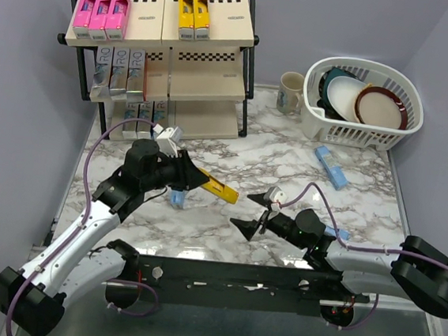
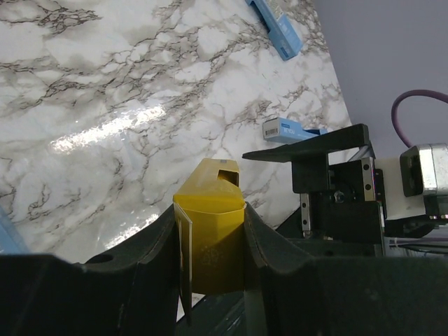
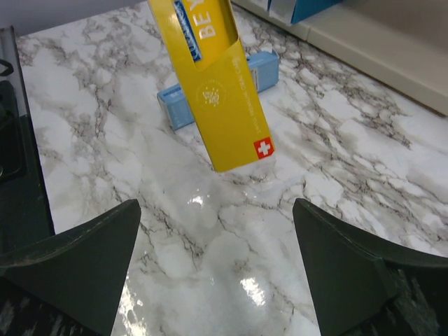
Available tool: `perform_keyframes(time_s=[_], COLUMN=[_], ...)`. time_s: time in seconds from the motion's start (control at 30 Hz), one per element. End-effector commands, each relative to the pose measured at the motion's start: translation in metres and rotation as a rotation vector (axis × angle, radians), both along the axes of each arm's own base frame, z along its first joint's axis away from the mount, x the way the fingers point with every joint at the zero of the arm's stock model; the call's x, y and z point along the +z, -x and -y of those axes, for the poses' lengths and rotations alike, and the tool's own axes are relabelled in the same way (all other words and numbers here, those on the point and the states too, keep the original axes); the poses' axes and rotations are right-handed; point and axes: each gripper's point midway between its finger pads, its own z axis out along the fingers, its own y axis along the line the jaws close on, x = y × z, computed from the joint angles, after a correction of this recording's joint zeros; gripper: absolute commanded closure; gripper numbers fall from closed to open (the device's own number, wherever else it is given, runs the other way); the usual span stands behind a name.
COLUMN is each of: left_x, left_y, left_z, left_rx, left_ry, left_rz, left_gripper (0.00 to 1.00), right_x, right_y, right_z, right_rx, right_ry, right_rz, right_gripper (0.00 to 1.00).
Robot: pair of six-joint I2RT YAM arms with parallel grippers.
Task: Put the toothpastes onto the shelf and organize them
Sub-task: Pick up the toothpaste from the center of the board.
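My left gripper (image 1: 197,178) is shut on one end of a yellow toothpaste carton (image 1: 220,187), held well above the marble table; the left wrist view shows the carton (image 2: 210,189) pinched between both fingers. A light blue carton (image 1: 176,198) lies under it. My right gripper (image 1: 255,211) stands open and empty, facing the yellow carton (image 3: 220,91). Two more light blue cartons lie at the right (image 1: 331,166) and beside the right arm (image 1: 338,233). The shelf (image 1: 216,88) at the back left holds pink (image 1: 102,9) and yellow (image 1: 194,14) cartons on top, with silver and teal ones below.
A white dish basket (image 1: 386,136) with plates and bowls stands at the back right, a mug (image 1: 291,91) beside it. The black rail (image 1: 229,276) with the arm bases runs along the near edge. Purple walls close in the back and sides.
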Motion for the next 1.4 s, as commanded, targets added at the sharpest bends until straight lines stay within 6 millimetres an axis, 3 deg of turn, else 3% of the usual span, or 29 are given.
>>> perform_keyframes(time_s=[0.0,0.5,1.03,1.17,1.37], left_x=[0.018,0.034,0.044,0.051,0.061], left_y=[0.008,0.017,0.031,0.032,0.033], left_z=[0.007,0.008,0.015,0.017,0.018], left_rx=[-0.048,-0.065,-0.158,-0.183,-0.196], left_ry=[0.121,0.272,0.329,0.347,0.36], left_rz=[0.005,-0.034,-0.074,-0.066,-0.061], left_gripper=[0.71,0.71,0.71,0.71,0.71], right_x=[0.045,0.057,0.085,0.082,0.078], right_y=[-0.011,-0.015,0.007,0.01,0.013], right_z=[-0.009,-0.019,-0.013,-0.015,-0.018], right_rx=[-0.03,-0.007,0.083,0.104,0.134], right_ry=[-0.102,-0.101,-0.14,-0.119,-0.103], right_rz=[0.143,0.22,0.283,0.281,0.277], right_gripper=[0.01,0.03,0.23,0.32,0.33])
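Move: The yellow toothpaste is already held by one end in the left gripper. Its middle is about 5 cm right of that hand, 1 cm back and 3 cm below. It points at the open right gripper, which is some 13 cm right of the left hand, 5 cm back and 10 cm lower. From the right hand, the yellow toothpaste's middle is roughly 4 cm ahead, 8 cm left and 7 cm up. A blue toothpaste lies on the board 7 cm left of the left hand, 5 cm ahead and 21 cm below. The yellow toothpaste's free end is brought to the right gripper: the left hand keeps its pinch, rises about 3.5 cm, draws back 3 cm, eases right and tilts its fingertips up some 15 degrees. The right hand climbs to meet it in two stages, about 7.5 cm in all, tipping its fingers up 15 degrees and closing them partway around that end; a grip there can't be seen yet. ##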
